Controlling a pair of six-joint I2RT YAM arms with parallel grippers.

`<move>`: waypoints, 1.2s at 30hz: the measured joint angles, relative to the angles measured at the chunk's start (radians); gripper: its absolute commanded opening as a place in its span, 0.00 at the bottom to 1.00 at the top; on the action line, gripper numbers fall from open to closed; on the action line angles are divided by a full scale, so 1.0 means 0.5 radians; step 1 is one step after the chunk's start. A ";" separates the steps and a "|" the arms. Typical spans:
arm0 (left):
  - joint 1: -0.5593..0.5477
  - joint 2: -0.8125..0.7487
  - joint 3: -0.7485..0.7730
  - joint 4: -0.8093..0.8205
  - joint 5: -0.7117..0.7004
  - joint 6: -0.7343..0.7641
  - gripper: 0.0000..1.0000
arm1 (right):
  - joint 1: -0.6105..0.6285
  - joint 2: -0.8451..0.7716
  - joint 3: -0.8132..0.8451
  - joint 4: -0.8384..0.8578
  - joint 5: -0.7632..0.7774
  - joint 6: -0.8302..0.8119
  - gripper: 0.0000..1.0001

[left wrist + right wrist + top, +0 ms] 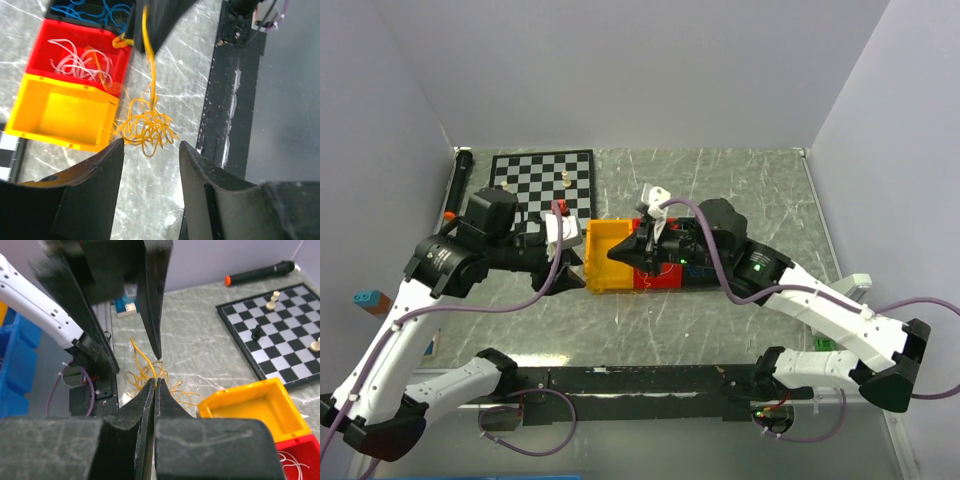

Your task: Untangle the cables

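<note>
A yellow cable (147, 125) hangs in a curly tangle above the marble table beside the yellow bin (60, 112). One strand rises from it to my right gripper (156, 381), which is shut on that strand. In the top view the right gripper's fingertips sit over the middle of the yellow bin. My left gripper (150, 147) stands open just short of the tangle, with nothing between its fingers. The red bin (80, 60) holds white cables (82, 62). Blue cables (95, 10) lie in the dark bin to the right of it.
A chessboard (542, 182) with a few pieces lies at the back left, with a black marker (457, 185) along its left side. The black base rail (640, 382) runs along the near edge. The left arm's fingers (152, 295) hang close beside the right gripper.
</note>
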State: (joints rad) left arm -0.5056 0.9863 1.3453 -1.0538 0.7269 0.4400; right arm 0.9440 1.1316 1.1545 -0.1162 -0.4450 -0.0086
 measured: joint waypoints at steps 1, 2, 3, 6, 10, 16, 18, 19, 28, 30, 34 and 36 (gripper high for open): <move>0.000 -0.008 -0.025 -0.002 0.011 0.008 0.53 | 0.000 -0.018 0.006 -0.004 0.000 0.001 0.00; 0.000 -0.016 -0.060 0.000 0.021 0.018 0.53 | 0.000 -0.032 0.006 -0.005 0.000 0.001 0.00; 0.000 -0.021 -0.094 0.002 0.022 0.021 0.53 | 0.000 -0.050 0.006 -0.008 -0.001 0.001 0.00; 0.000 -0.028 -0.196 0.018 0.021 0.013 0.50 | 0.000 -0.075 0.010 -0.013 -0.002 0.023 0.00; 0.000 -0.027 -0.232 0.086 0.022 -0.021 0.32 | 0.000 -0.079 0.013 -0.024 -0.005 0.047 0.00; 0.002 -0.027 -0.231 0.139 0.076 -0.032 0.30 | 0.000 -0.079 0.013 -0.039 -0.017 0.082 0.00; 0.002 -0.027 -0.230 0.138 0.118 -0.031 0.17 | 0.000 -0.083 0.013 -0.039 -0.016 0.089 0.00; 0.002 -0.027 -0.230 0.138 0.134 -0.031 0.08 | 0.000 -0.087 0.013 -0.038 -0.016 0.090 0.00; 0.005 -0.026 -0.230 0.141 0.171 -0.024 0.01 | 0.000 -0.137 0.009 -0.040 0.015 0.113 0.00; 0.005 -0.027 -0.234 0.149 0.158 -0.024 0.01 | 0.000 -0.167 0.009 -0.050 0.034 0.114 0.00; 0.005 -0.040 -0.307 0.208 0.084 -0.023 0.01 | 0.000 -0.277 0.005 -0.098 0.106 0.118 0.00; 0.005 -0.058 -0.397 0.264 -0.001 -0.023 0.01 | 0.000 -0.365 0.005 -0.149 0.163 0.111 0.00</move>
State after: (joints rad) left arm -0.5034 0.9573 1.1469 -0.9218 0.7265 0.4286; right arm 0.9440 0.9493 1.1568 -0.1905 -0.3634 0.0471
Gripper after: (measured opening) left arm 0.017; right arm 0.011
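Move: The orange cable hangs from the right fingertips, and its strand passes about 3 cm to the right of the left hand, 3 cm below it and level with it fore and aft. From the left hand, the knotted bundle hangs some 4 cm right and 8 cm down, and the yellow bin lies about 12 cm ahead, 5 cm right and 26 cm below. From the right hand, the bundle is about 3 cm left, 1 cm back and 9 cm down; the red bin is 10 cm ahead, 9 cm right, 30 cm below. With its fingers half open, the left hand sinks about 3 cm beside the hanging orange cable, edges a centimetre back and to the right, and shuts its fingertips on the cable just above the bundle, then sinks another couple of centimetres still closed. The right hand keeps its pinch on the cable throughout, easing up slightly while the left closes and then drawing away to the right and up, ending about 4.5 cm each way from where it was and a little back. ##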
